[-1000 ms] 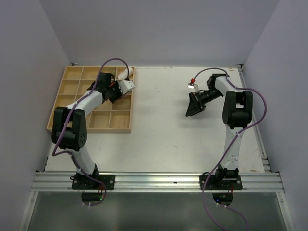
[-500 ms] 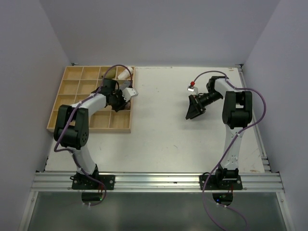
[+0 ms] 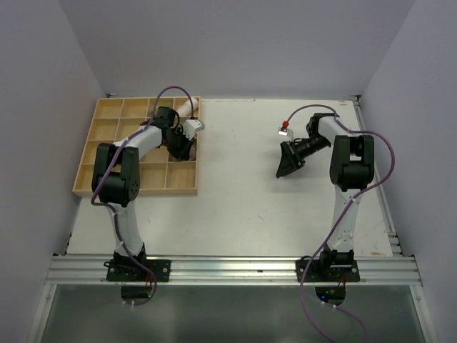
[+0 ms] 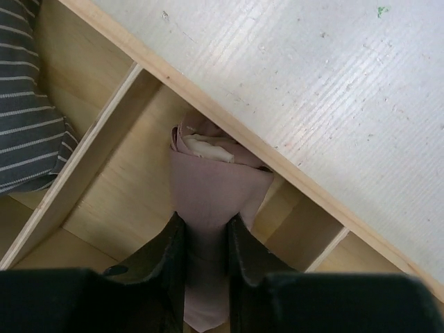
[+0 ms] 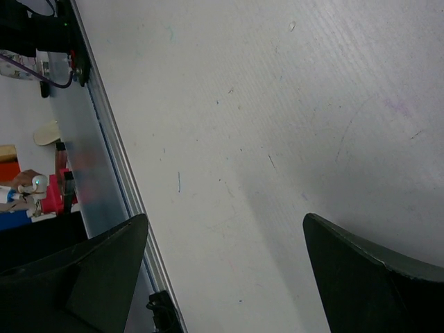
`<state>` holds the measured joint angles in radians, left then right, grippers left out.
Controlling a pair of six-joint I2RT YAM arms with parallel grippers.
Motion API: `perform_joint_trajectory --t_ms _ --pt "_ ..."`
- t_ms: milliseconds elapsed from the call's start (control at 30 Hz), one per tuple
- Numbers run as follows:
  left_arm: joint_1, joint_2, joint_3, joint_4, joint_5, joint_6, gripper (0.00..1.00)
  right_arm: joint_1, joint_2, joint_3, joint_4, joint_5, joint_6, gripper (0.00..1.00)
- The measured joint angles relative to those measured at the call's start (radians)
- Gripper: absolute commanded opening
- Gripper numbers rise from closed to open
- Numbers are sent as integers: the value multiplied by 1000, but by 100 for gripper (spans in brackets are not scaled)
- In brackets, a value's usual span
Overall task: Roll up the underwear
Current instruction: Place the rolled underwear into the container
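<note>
The pale beige-pink underwear [image 4: 216,182] is a tight roll, its layered end pointing at the tray's outer wall. My left gripper [image 4: 205,223] is shut on it, with both black fingers [image 4: 166,258] pressed to its sides. It hangs inside a compartment of the wooden tray [image 4: 182,83]. From above, the left gripper [image 3: 179,146] sits low at the right-hand column of the wooden tray [image 3: 134,192], and the roll is hidden under it. My right gripper [image 3: 288,160] hovers open over the bare white table, and the right gripper [image 5: 223,222] holds nothing. No rust-orange underwear shows.
A dark grey striped cloth [image 4: 29,118] fills the neighbouring compartment. A pale cloth roll [image 3: 186,108] lies in the tray's back right compartment. The tray has several compartments and sits at the table's left. A metal rail [image 5: 104,139] borders the table near the right gripper.
My left arm has swung its elbow right and back, carrying the gripper with the roll towards the tray's right edge. The right arm has barely shifted.
</note>
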<state>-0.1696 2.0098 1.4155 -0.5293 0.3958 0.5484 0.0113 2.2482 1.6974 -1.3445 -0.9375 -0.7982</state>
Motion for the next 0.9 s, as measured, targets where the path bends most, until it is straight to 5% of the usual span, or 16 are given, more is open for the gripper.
perform_joint_trajectory --t_ms 200,633,700,767,900 --pt "1 3 6 4 -2 -39 52 0 -11 -4 0 -3 -14 99" --pt "1 -24 240 -72 -40 -13 68 0 -80 62 -2 26 50 99" --pt "1 -34 302 -79 -43 -2 74 0 -92 82 2 52 76 99" --pt "0 -53 351 -82 -41 21 100 0 -117 90 5 79 99 99" --pt "-9 -104 401 -107 -6 48 100 0 -245 67 84 170 170 99"
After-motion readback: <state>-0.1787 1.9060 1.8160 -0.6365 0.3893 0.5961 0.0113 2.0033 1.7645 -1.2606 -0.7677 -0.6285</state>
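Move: The left fingers hold the rolled pink underwear down in the tray's right-hand column, the roll's middle about 1 cm to their right and 1 cm below. The striped roll lies some 8 cm ahead of the left hand and 1 cm right, the white roll about 15 cm ahead and 1 cm right, the orange roll about 8 cm ahead and 7 cm left. From the right hand, the pink roll is roughly 8 cm ahead, 30 cm left and 4 cm lower. Almost without moving at first, the left fingers open and let go of the pink roll, then the hand climbs steeply, about 18 cm, and forward some 7 cm over the striped roll, tilting its fingers up and forward about 25 degrees and spreading them fully. The empty right hand lifts away from the table too, around 7 cm with a little forward, its fingers tipping upward. ##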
